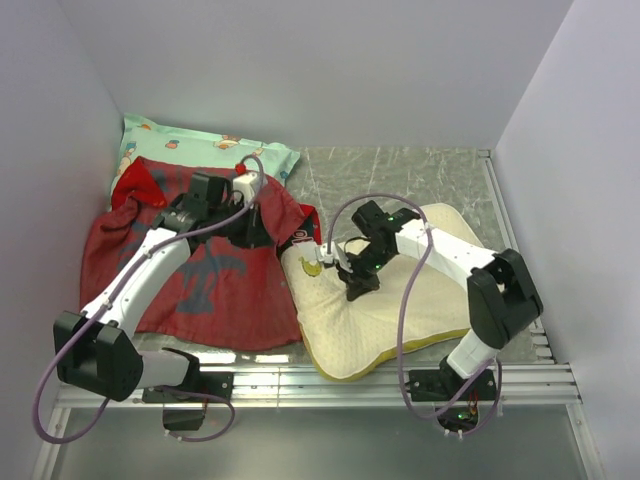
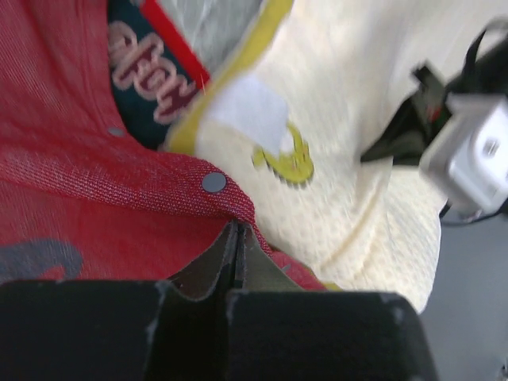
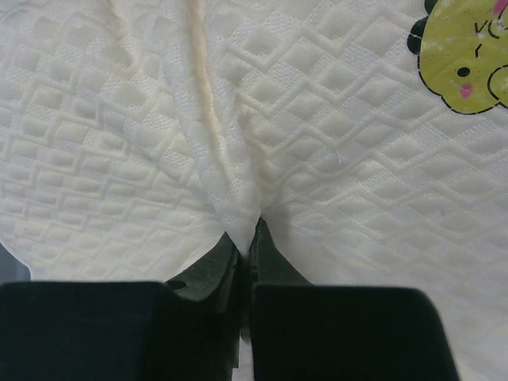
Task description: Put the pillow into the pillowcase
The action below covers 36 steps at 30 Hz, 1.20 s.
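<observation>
The red pillowcase point(image 1: 210, 290) lies on the left with its edge nearest the pillow lifted, dull red side with grey blotches up. My left gripper point(image 1: 258, 232) is shut on its hem by a snap button, at the edge that faces the pillow; in the left wrist view the gripper point(image 2: 236, 232) pinches the red pillowcase point(image 2: 79, 182). The cream dimpled pillow point(image 1: 400, 310) with a yellow edge band lies to the right, its corner touching that edge. My right gripper point(image 1: 358, 285) presses down on the pillow's top. In the right wrist view that gripper point(image 3: 246, 238) is shut on a pinched fold of the pillow point(image 3: 357, 175).
A mint-green pillow point(image 1: 190, 150) lies at the back left, partly under the pillowcase. White walls close in the left, back and right. Metal rails point(image 1: 400, 380) run along the front edge. Bare metal tabletop point(image 1: 400, 175) shows behind the pillow.
</observation>
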Motion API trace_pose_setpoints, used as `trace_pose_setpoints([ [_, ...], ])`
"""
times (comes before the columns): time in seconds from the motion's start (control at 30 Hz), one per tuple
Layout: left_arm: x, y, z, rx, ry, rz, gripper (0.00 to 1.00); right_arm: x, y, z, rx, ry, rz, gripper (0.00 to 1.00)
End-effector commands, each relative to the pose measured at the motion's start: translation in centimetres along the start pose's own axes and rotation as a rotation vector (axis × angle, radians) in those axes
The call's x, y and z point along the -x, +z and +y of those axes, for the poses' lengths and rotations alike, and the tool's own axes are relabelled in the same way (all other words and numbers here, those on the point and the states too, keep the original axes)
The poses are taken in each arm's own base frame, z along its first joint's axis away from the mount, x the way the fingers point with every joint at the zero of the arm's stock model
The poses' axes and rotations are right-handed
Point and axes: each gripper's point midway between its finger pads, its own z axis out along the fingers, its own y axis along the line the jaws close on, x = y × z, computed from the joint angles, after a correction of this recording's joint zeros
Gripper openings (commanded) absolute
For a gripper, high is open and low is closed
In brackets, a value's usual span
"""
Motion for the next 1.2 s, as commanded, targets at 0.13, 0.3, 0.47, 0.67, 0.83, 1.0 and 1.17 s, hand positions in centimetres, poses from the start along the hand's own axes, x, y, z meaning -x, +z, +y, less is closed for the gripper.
trace_pose_setpoints([
  [0.13, 5.8, -1.4, -3.1, -0.110, 0.046, -0.146, 0.00, -0.3, -1.0, 3.7, 0.055, -0.125, 0.085, 0.00],
  [0.3, 3.3, -1.5, -4.0, -0.169, 0.075, -0.075, 0.00, 1.6, -0.5, 0.9, 0.022, -0.112, 0.069, 0.00],
  [0.47, -1.7, -1.4, -5.4, -0.231, 0.177, 0.063, 0.00, 5.1, -2.5, -3.5, -0.078, -0.119, 0.022, 0.00],
  [0.67, -4.9, -1.6, -5.9, -0.241, 0.240, 0.136, 0.00, 8.3, -8.3, -9.5, -0.215, -0.102, -0.022, 0.00],
  [0.83, -5.6, -1.8, -5.5, -0.237, 0.283, 0.170, 0.00, 8.6, -10.5, -13.0, -0.334, -0.129, 0.001, 0.00],
  [1.0, -5.5, -2.7, -6.9, -0.310, 0.303, 0.203, 0.00, 9.0, -10.8, -16.9, -0.510, -0.049, -0.040, 0.00],
  [1.17, -3.2, -2.5, -8.5, -0.387, 0.266, 0.169, 0.00, 10.6, -9.5, -18.9, -0.609, 0.031, -0.104, 0.00],
])
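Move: The pillow's left end, to be covered by the pillowcase edge the left hand already holds, lies about 12 cm back, 7 cm right and 10 cm below that hand; the yellow patch lies 4 cm back and 12 cm right. The pillowcase mouth's far side is some 14 cm ahead, 12 cm left and 4 cm below the right hand, which already grips the pillow's top; from there, the patch is 8 cm ahead and 10 cm left. The pillow, still pinched by its top cover, is first drawn back a couple of centimetres by the right hand, then swept forward to about 17 cm beyond its start, rising about 7 cm, towards the mouth. The pillowcase edge stays pinched in the left fingers, which lift it about 4 cm, then lower it and bring it back along the pillow's end, turning some 25 degrees clockwise. ##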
